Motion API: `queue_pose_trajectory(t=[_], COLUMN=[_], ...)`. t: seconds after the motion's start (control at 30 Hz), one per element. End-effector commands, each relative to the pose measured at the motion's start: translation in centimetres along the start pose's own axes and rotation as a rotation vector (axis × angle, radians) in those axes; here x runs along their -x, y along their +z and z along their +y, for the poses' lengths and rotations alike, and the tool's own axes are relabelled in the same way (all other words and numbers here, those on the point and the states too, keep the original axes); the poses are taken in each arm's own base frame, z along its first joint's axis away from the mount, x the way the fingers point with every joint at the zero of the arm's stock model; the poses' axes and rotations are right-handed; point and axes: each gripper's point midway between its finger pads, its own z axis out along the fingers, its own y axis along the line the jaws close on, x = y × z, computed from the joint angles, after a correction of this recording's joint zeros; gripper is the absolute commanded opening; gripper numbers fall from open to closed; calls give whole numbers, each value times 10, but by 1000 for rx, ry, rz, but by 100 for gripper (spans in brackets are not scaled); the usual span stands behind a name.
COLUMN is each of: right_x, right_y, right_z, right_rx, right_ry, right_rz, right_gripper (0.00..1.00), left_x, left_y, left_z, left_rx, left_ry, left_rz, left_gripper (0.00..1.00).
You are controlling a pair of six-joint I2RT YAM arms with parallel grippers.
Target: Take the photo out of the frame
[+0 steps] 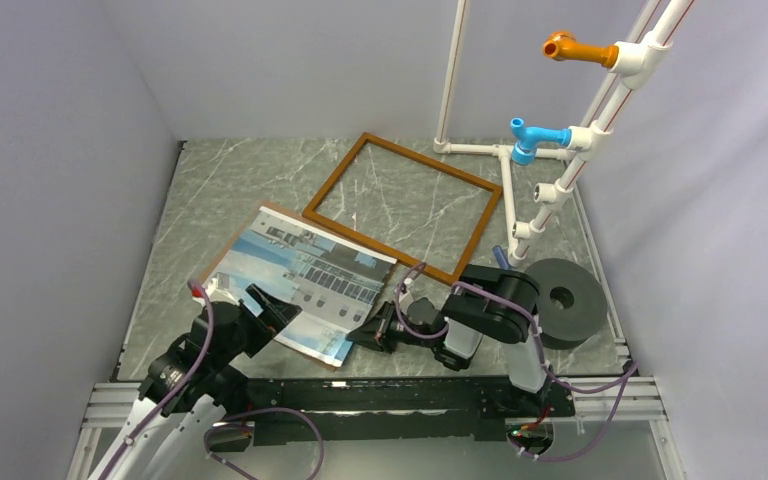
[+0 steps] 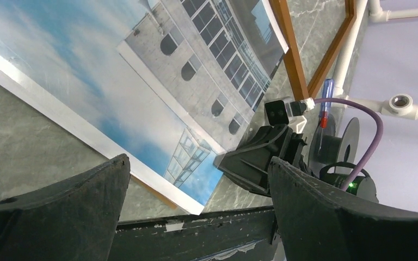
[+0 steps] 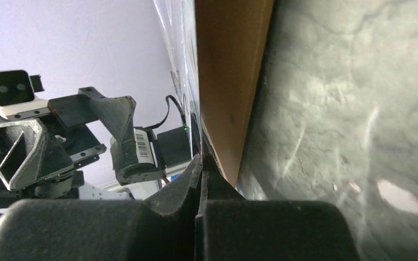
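Observation:
The photo (image 1: 300,275), a building under blue sky on a light-brown board, lies outside the frame (image 1: 432,161), just left of its near side. The frame is a hollow reddish-brown wood border flat on the marble table. My right gripper (image 1: 368,332) is shut on the photo's right edge. In the right wrist view its tips (image 3: 200,163) pinch the thin edge beside the brown board (image 3: 228,81). My left gripper (image 1: 265,310) stands open above the photo's near-left part. In the left wrist view it (image 2: 198,160) holds nothing over the photo (image 2: 114,81), with the frame (image 2: 291,60) beyond.
A white pipe rack (image 1: 570,135) with orange and blue fittings stands at the back right. A black roll (image 1: 560,300) lies by the right arm. A black rail (image 1: 390,395) runs along the near table edge. Walls close in on three sides.

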Motion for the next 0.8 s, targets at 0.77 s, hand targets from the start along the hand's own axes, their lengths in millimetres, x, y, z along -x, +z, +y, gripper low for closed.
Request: queue_pose_trajectory(t=[0.77], right_x=[-7], right_y=[-12], right_z=[7], right_rx=[-87], right_ry=[-173], right_rz=[-4], right_gripper=[0], left_x=[44], left_y=[58], left_z=[-23], left_rx=[91], left_ry=[223], left_rz=[-110], left_gripper=[99])
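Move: From the open left hand, the photo's middle is about 10 cm ahead, 2 cm to the right and 11 cm below; the bare wooden frame is some 26 cm ahead, 25 cm right. The closed right hand already pinches the photo's right-hand edge. From it, the photo's middle lies about 12 cm ahead and 10 cm left, barely lower, while the frame's centre is some 27 cm ahead and 12 cm right. Still pinching the photo's edge, the right hand draws it about 1 cm to the right and back, bobbing up a centimetre on the way and tipping its fingertips some 10 degrees further down. Meanwhile the left hand, wide open, reaches about 5 cm forward over the photo, rising barely at first, then sinking about 3 cm towards it and rolling its left side up by some 10 degrees. ##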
